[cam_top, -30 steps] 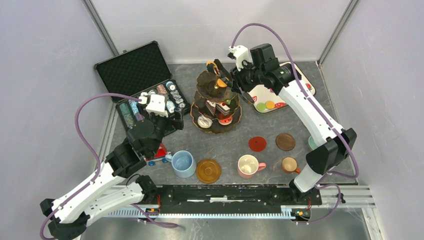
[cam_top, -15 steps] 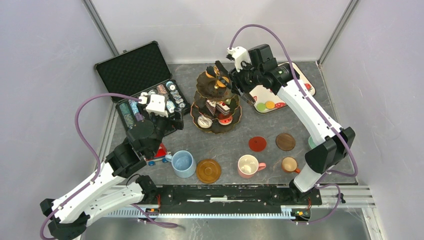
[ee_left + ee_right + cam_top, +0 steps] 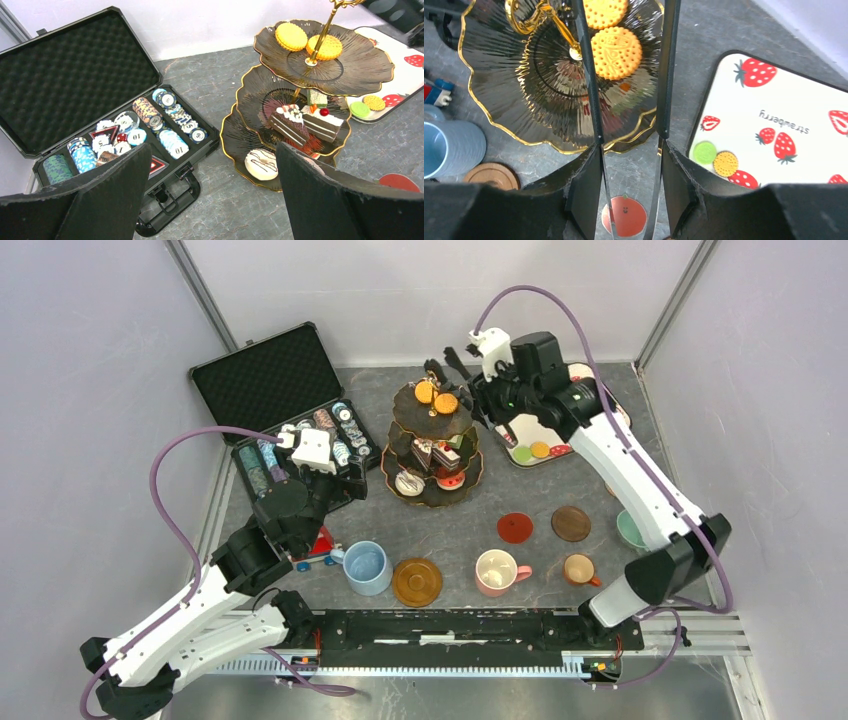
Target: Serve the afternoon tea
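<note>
The dark three-tier gold-rimmed stand (image 3: 470, 480) stands mid-table, with two orange macarons (image 3: 446, 402) on its top tier (image 3: 514, 75). Cake slices (image 3: 292, 125) and a white donut (image 3: 261, 164) lie on the lower tiers. My right gripper (image 3: 630, 150) is shut on metal tongs (image 3: 586, 75). The tong tips hang apart and empty above the macarons (image 3: 616, 52). My left gripper (image 3: 212, 150) is open and empty, held high near the chip case. In the front row are the blue mug (image 3: 366, 567), pink mug (image 3: 496, 572) and small brown mug (image 3: 578, 569). Round coasters (image 3: 417, 581) lie nearby.
A strawberry-print tray (image 3: 560, 430) at the back right holds a green macaron (image 3: 704, 152) and a yellow macaron (image 3: 725, 163). The open black case of poker chips (image 3: 270, 390) sits at the back left. A red toy car (image 3: 318, 545) lies by the blue mug. The green mug (image 3: 630, 530) peeks out behind my right arm.
The tongs have spread over the top tier, where a second orange macaron now lies. The left arm has not moved.
</note>
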Motion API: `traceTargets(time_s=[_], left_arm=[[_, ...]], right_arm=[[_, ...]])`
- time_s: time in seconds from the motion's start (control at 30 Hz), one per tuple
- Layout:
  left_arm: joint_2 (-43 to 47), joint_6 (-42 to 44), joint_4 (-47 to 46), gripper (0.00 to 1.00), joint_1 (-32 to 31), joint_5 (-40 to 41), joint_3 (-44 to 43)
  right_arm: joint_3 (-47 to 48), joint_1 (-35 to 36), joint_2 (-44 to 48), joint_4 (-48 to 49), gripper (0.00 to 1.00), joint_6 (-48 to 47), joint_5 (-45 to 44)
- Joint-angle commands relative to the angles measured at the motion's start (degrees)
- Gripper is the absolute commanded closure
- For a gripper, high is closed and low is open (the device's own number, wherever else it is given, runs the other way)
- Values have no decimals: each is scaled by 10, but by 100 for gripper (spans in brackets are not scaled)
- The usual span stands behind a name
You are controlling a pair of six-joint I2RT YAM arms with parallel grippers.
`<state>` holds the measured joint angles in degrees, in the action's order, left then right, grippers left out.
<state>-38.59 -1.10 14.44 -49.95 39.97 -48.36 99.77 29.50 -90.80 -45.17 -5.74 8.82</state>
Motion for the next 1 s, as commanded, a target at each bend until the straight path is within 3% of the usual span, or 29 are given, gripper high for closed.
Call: traceTargets(time_s=[0.0,0.13,0.3,0.47,0.73,0.97], left_arm=[[3,-9,-12,0,2,1,-9],[3,-10,-11,0,2,1,-9],[3,-10,-12,0,2,1,-9],[-2,-13,-11,0,3,-5,-9],[-2,-13,-11,0,2,-3,-9],[-3,-15,-11,0,3,-9,-10]], right_arm=[[-23,-14,75,75,51,32,-77],[-65,-71,120,97,51,46,-139],[-137,-124,132,67,52,38,-284],[-212,-138,90,29,51,36,-276],[-299,-138,39,-9,50,31,-365],[-319,-138,0,-24,52,29,-335]])
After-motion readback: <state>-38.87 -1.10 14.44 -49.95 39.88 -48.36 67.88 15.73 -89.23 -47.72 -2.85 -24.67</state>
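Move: The right hand holds the tongs level with the stand's top tier. The yellow cookie on the strawberry tray lies about 12 cm ahead, 18 cm to the right and 28 cm below, with the green cookie some 5 cm left of it and 1 cm nearer. The top tier's middle is about 6 cm ahead, 9 cm left and 8 cm below this hand. From the left hand, the yellow cookie is roughly 25 cm ahead, 44 cm right and 31 cm down. Keeping its half-open grip on the tongs, the right hand lifts about 5 cm while swinging to the right, carrying the tips away from the two orange cookies already on the top tier. It then sinks some 23 cm on the tray's near side, ending about 22 cm right of its start and slightly farther back, as the wrist turns some 35 degrees clockwise, rolls right side up and tips downward to bring the tongs towards the yellow cookie, though no touch can be made out. ##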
